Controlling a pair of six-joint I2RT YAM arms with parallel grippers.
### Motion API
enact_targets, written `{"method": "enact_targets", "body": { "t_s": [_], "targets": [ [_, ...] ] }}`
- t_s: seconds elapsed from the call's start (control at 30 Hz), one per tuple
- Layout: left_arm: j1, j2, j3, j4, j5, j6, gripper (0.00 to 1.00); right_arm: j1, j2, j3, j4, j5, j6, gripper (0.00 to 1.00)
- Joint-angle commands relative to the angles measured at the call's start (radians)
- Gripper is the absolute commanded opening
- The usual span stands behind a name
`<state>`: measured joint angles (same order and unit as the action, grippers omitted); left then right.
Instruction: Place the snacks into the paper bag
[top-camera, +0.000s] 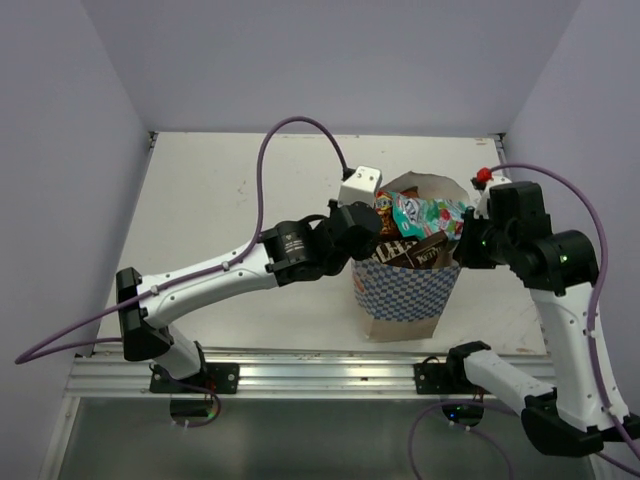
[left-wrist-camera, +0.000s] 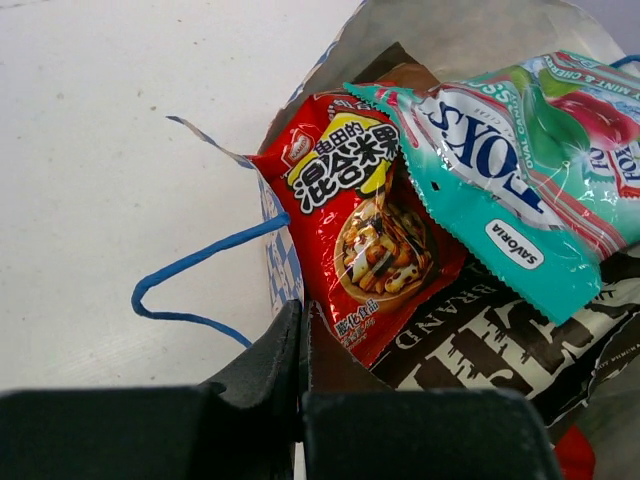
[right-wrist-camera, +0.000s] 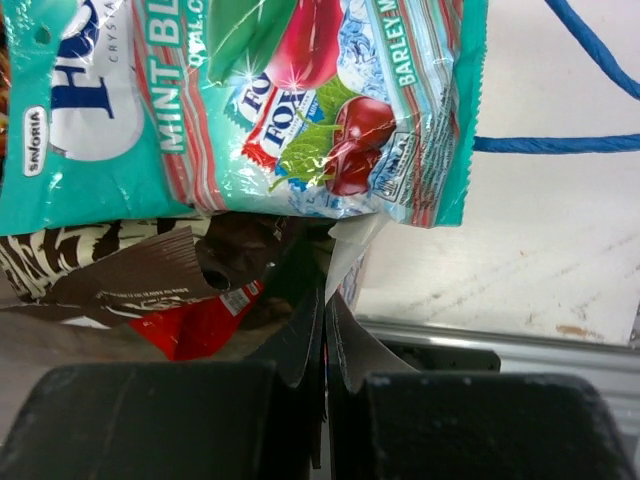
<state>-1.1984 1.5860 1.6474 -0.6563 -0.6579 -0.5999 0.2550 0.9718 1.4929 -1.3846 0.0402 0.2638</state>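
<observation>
The paper bag (top-camera: 405, 295) stands upright near the table's front edge, right of centre, white with blue chequered upper sides. Snacks fill it to the top: a teal mint sweet packet (top-camera: 425, 213) (left-wrist-camera: 520, 170) (right-wrist-camera: 250, 110) lies uppermost, over a red packet (left-wrist-camera: 365, 220) and a brown crisp bag (top-camera: 410, 252) (left-wrist-camera: 500, 330) (right-wrist-camera: 110, 270). My left gripper (top-camera: 362, 225) (left-wrist-camera: 303, 325) is shut on the bag's left rim (left-wrist-camera: 285, 260). At the right rim (right-wrist-camera: 350, 250), my right gripper (top-camera: 468, 235) (right-wrist-camera: 325, 310) is shut, with the white paper edge running between its fingers.
Blue string handles (left-wrist-camera: 200, 265) (right-wrist-camera: 590, 40) hang outside the bag onto the white table (top-camera: 230, 200). A metal rail (top-camera: 320, 370) (right-wrist-camera: 450, 335) runs along the near edge. Grey walls close in the left, back and right.
</observation>
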Motion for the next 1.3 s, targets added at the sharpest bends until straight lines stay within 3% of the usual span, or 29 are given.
{"method": "enact_targets", "body": {
  "t_s": [0.0, 0.13, 0.4, 0.9, 0.93, 1.0, 1.03, 1.13, 1.2, 1.27],
  "targets": [
    [-0.010, -0.067, 0.078, 0.112, -0.132, 0.025, 0.00, 0.006, 0.057, 0.104, 0.200, -0.071, -0.040, 0.00],
    [-0.010, -0.086, 0.065, 0.092, -0.224, 0.041, 0.00, 0.062, 0.123, 0.119, 0.272, -0.069, -0.023, 0.00],
    [0.023, -0.118, 0.017, 0.047, -0.350, 0.043, 0.00, 0.300, 0.241, 0.124, 0.387, 0.029, 0.034, 0.00],
    [0.120, -0.212, -0.235, -0.090, -0.329, -0.121, 0.00, 0.498, 0.297, 0.041, 0.449, 0.072, 0.097, 0.02],
    [0.120, -0.209, -0.233, -0.098, -0.327, -0.129, 0.03, 0.506, 0.297, 0.035, 0.450, 0.069, 0.100, 0.09],
    [0.120, -0.208, -0.221, -0.098, -0.327, -0.127, 0.20, 0.515, 0.286, 0.021, 0.456, 0.070, 0.109, 0.30],
    [0.120, -0.208, -0.212, -0.100, -0.336, -0.124, 0.41, 0.520, 0.283, 0.018, 0.457, 0.073, 0.110, 0.33],
    [0.118, -0.205, -0.143, -0.138, -0.385, -0.120, 0.76, 0.520, 0.259, 0.027, 0.447, 0.102, 0.112, 0.49],
    [0.111, -0.213, -0.094, -0.184, -0.416, -0.120, 0.80, 0.520, 0.251, 0.070, 0.414, 0.116, 0.114, 0.58],
    [0.089, -0.225, -0.019, -0.192, -0.469, -0.100, 0.82, 0.520, 0.240, 0.114, 0.383, 0.142, 0.115, 0.60]
  ]
}}
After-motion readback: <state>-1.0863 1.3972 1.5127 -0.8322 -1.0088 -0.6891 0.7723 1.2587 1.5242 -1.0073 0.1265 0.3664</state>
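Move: The paper bag is already gripped by its rim. Its middle hangs some 8 cm right of the left hand and level with it, and 9 cm left and 4 cm ahead of the right hand, about 12 cm below both. It goes to clear table, its middle there 6 cm left and 3 cm ahead of the left hand, 23 cm left and 7 cm ahead of the right. In the bag's mouth, the teal packet lies 6 cm left and 7 cm ahead of the right hand. The filled paper bag, its left rim pinched by the left hand and its right front rim by the right, is shifted some 15 cm left onto clear table. Both hands swing left, turning counter-clockwise about 20 degrees; the right first also pushes forward about 6 cm, while the left rises slightly, then sinks about 4 cm. Both then open on the rim, the left wide, and start upward. ##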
